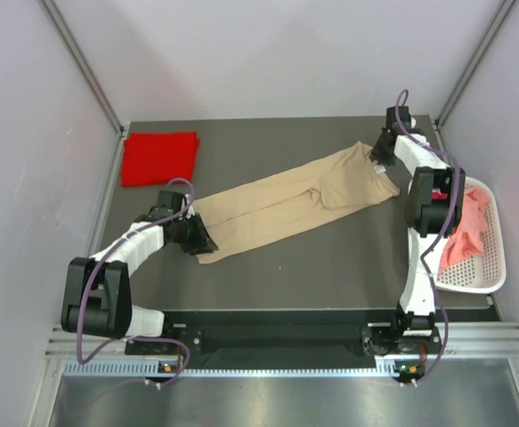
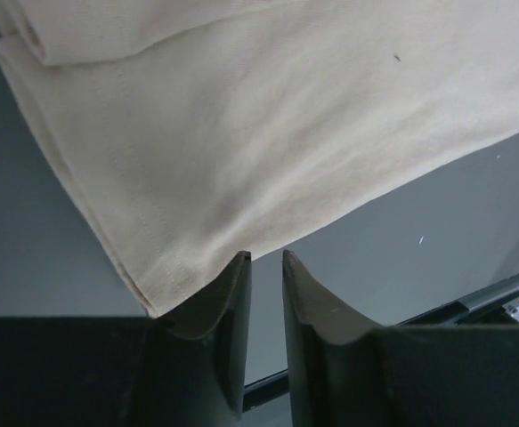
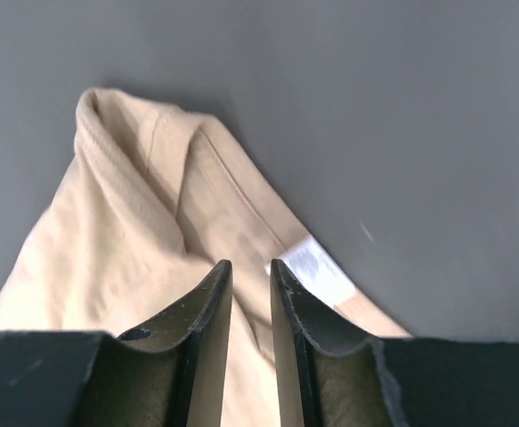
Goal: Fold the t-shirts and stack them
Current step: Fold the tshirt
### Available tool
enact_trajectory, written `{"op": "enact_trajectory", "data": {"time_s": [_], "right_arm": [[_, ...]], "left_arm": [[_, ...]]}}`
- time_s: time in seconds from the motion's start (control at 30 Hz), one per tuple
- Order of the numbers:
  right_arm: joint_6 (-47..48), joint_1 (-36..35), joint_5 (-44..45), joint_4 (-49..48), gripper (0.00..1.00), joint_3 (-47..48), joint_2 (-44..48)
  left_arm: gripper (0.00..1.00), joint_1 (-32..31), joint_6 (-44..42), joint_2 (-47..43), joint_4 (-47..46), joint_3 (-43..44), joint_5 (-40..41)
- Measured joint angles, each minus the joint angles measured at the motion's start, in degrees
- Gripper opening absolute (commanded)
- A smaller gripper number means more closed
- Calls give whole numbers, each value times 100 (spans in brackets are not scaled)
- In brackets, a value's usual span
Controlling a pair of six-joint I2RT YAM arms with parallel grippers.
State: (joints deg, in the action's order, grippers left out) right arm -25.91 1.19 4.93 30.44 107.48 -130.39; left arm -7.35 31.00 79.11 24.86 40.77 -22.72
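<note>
A tan pair of pants lies stretched in a long diagonal strip from the near left to the far right of the dark table. My left gripper sits at its lower left end. In the left wrist view the jaws stand slightly open with only table between them, and the pants' stitched hem lies just past the left fingertip. My right gripper hovers over the pants' far end. There the jaws are narrowly open above the tan cloth, beside a white label. A folded red t-shirt rests at the back left.
A white slotted basket stands off the table's right edge with pink cloth in it. Grey walls close in the table on the left, back and right. The table's near edge shows in the left wrist view.
</note>
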Motion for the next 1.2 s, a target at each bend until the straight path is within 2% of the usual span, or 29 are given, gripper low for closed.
{"op": "enact_trajectory", "data": {"time_s": [0.27, 0.5, 1.2], "right_arm": [[35, 24, -138, -157, 26, -789, 940], [55, 57, -232, -214, 26, -949, 1078], [87, 280, -544, -321, 26, -960, 1078]], "left_arm": [[0, 2, 74, -166, 50, -153, 474], [0, 0, 302, -439, 260, -203, 1023], [0, -59, 684, -435, 516, -459, 1672]]}}
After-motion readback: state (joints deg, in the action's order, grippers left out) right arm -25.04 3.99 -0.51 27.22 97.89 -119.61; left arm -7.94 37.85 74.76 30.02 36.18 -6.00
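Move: The beige t-shirt lies slanted across the table. Its near-left hem corner is about 4 cm back, 3 cm left and 3 cm below the left hand. From that hand, its far-left corner is some 16 cm ahead and 5 cm left, and the folded red t-shirt about 29 cm ahead and 16 cm left. The white label is roughly 2 cm right of the right hand, level fore and aft, 3 cm below; the shirt's far tip lies about 6 cm ahead and 5 cm left. The beige shirt's near-left hem corner is what the left hand comes to: its fingers shut empty early on while it moves left, then it carries on left, back and down, about 6 cm in all, turning some 10 degrees counter-clockwise, until the closed tips are at the hem. Over the label end the right hand rises about 4 cm and draws back 2 to 3 cm, fingers still a little open, then nearly holds still with a slight drift right. ##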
